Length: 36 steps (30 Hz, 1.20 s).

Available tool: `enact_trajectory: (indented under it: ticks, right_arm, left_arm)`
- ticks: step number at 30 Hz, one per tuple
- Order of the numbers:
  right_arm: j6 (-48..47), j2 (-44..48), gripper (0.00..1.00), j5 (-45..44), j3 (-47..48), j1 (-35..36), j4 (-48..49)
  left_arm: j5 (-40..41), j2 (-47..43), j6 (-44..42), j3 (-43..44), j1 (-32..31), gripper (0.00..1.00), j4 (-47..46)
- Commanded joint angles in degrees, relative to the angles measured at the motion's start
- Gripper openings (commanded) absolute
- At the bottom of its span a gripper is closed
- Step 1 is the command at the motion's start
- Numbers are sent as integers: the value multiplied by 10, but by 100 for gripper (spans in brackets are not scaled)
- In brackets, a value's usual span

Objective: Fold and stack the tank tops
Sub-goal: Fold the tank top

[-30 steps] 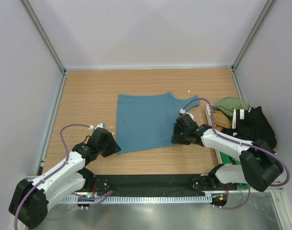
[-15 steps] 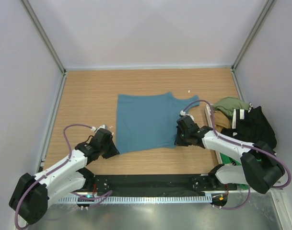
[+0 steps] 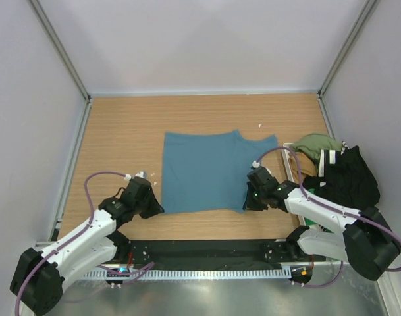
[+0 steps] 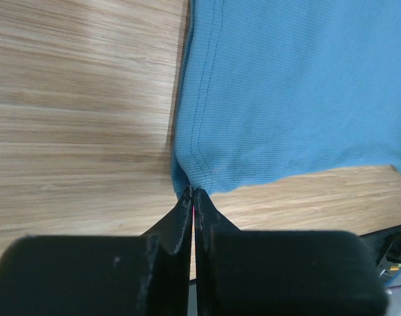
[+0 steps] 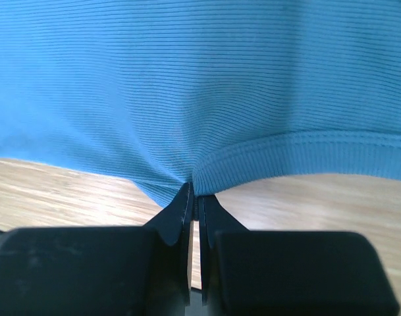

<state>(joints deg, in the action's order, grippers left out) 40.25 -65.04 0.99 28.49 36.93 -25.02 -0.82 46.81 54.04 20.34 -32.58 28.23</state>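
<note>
A teal blue tank top (image 3: 203,170) lies spread flat on the middle of the wooden table, its straps toward the right. My left gripper (image 3: 157,209) is shut on its near left corner (image 4: 190,181). My right gripper (image 3: 247,205) is shut on its near right corner, the ribbed hem (image 5: 207,172) pinched between the jaws. Both grippers sit low at the table surface. More tank tops lie heaped at the right edge: an olive green one (image 3: 317,144), a tan one (image 3: 303,167) and a black one (image 3: 348,176).
The heap of tops sits on a white-edged tray (image 3: 312,217) by the right wall. Grey walls with metal posts (image 3: 62,56) close in the table on three sides. Bare wood (image 3: 121,131) lies left of and beyond the teal top.
Both grippers have closed on the teal top's near corners. The right gripper has moved slightly toward me, and the top's near right edge has shifted with it.
</note>
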Motion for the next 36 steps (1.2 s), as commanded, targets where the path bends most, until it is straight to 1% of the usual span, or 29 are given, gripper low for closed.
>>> enact_trajectory:
  ticks: [1, 3, 5, 12, 13, 21, 23, 30, 36]
  right_arm:
    - [14, 18, 1, -41, 33, 4, -70]
    - [10, 17, 2, -49, 43, 4, -81]
    - [0, 11, 3, -46, 56, 4, -80]
    - [-22, -48, 3, -54, 118, 3, -72]
    - [-23, -55, 3, -56, 119, 3, -72]
    - [-53, -129, 4, -53, 178, -6, -65]
    - [-57, -142, 5, -55, 191, -12, -64]
    - [-75, -178, 6, -66, 216, -43, -67]
    - [-87, -189, 7, -51, 221, -71, -60]
  left_arm:
    - [-23, -8, 9, 23, -2, 0, 10]
    - [-4, -11, 12, 26, -2, 0, 10]
    - [-2, -8, 14, 30, -2, 0, 2]
    - [3, 27, 3, 81, 0, 0, 1]
    - [20, 32, 1, 87, 0, 0, 1]
    - [62, 79, -12, 136, 10, 0, 1]
    - [71, 89, -15, 145, 15, 0, -2]
    - [55, 142, -35, 167, 51, 0, -27]
    - [44, 172, -46, 186, 69, 0, -41]
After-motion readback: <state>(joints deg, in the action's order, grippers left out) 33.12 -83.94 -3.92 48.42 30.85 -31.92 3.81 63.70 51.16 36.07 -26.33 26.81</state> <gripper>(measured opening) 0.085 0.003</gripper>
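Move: Straight ahead of the left hand, some 27 cm out and just below it, lies the tank top's far left corner; a few white flecks sit about 11 cm ahead and 3 cm to its left. The right hand has the far armhole corner about 27 cm straight ahead, with the far strap 25 cm out and 12 cm to its right. The basket's middle is roughly 26 cm to that hand's right and 8 cm ahead. Lifting the tank top's near side between them, both hands keep their pinch, the left at the hem corner and the right beside the armhole, and carry it forward over the cloth towards the far side, about 8 cm each. The left rises about 4 cm on the way. The right dips back slightly first, then rises some 2 cm and rolls about 10 degrees, its left side down. ##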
